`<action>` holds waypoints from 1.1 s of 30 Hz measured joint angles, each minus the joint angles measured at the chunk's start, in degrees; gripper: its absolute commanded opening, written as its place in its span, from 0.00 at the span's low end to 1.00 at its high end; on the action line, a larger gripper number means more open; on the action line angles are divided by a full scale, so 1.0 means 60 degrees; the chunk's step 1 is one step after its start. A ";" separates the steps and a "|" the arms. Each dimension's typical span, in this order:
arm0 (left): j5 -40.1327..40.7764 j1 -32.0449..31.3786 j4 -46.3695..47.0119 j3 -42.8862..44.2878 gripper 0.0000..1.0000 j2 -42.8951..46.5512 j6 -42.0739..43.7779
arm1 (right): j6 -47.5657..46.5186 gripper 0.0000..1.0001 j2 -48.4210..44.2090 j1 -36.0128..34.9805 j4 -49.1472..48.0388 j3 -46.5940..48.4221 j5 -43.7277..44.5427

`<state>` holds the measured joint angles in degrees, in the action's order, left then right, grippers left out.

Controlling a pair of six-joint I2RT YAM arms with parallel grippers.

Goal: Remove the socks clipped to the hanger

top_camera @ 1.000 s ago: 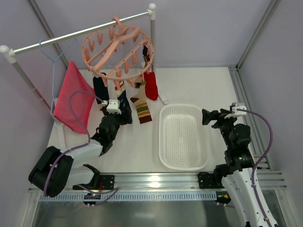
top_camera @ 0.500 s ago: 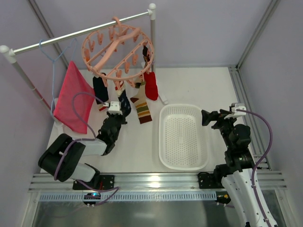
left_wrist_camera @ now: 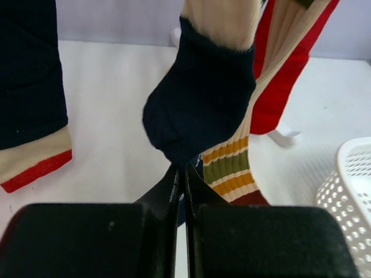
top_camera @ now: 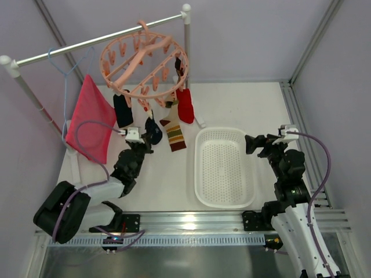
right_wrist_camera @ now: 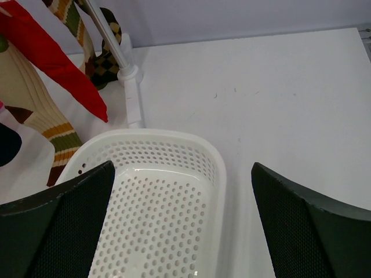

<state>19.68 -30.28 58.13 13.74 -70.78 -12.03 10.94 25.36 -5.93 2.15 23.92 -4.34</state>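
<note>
The salmon-pink ring hanger [top_camera: 142,63] hangs from the rail with socks clipped under it. Among them are a dark navy sock [top_camera: 123,109], a cream sock with a navy toe [top_camera: 153,131], a striped one [top_camera: 174,134] and a red one [top_camera: 185,104]. My left gripper [top_camera: 146,142] is shut on the toe tip of the navy-toed sock [left_wrist_camera: 200,110], pinched between its fingers [left_wrist_camera: 184,172]. The striped sock [left_wrist_camera: 232,168] and red sock [left_wrist_camera: 284,98] hang just behind. My right gripper [right_wrist_camera: 182,168] is open and holds nothing, above the basket's far end.
A white perforated basket [top_camera: 225,168] lies on the table between the arms, its rim [right_wrist_camera: 174,139] under the right gripper. A large pink-red cloth [top_camera: 90,119] hangs on a light-blue wire hanger [top_camera: 64,66] at the left. The rack's post and foot [right_wrist_camera: 130,87] stand beside the basket.
The left gripper's jaws went from open to shut on the navy toe of the sock, and the left arm shifted slightly. The right arm has barely moved.
</note>
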 measured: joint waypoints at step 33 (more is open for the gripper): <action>0.0222 -0.2138 -0.8346 0.0637 0.00 0.6178 -0.2157 | -0.1064 0.97 0.7654 -0.7785 0.0750 0.7501 0.3169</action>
<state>21.02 -43.11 8.05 17.56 -33.71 -24.97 4.56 71.29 -52.64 6.66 68.93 14.68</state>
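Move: The left hand already pinches the navy sock near its foot; that sock's clip sits about 15 cm above this hand and 6 ahead, neither left nor right. The striped sock hangs some 5 ahead and 9 right of the left hand, its middle 5 higher. From the right hand the clip is roughly 42 cm left, 13 ahead and 13 up; the white basket lies about 13 left, level fore and aft, 18 below. Back towards the robot by roughly 9 cm the left hand pulls, rising about 5 cm, then sinking half of that, fingers still shut on the navy sock. Meanwhile the right hand sweeps some 26 cm left and 11 up, past the basket towards the hanger and clipped socks, swinging nearly 30 degrees counter-clockwise with its fingers wide open. ##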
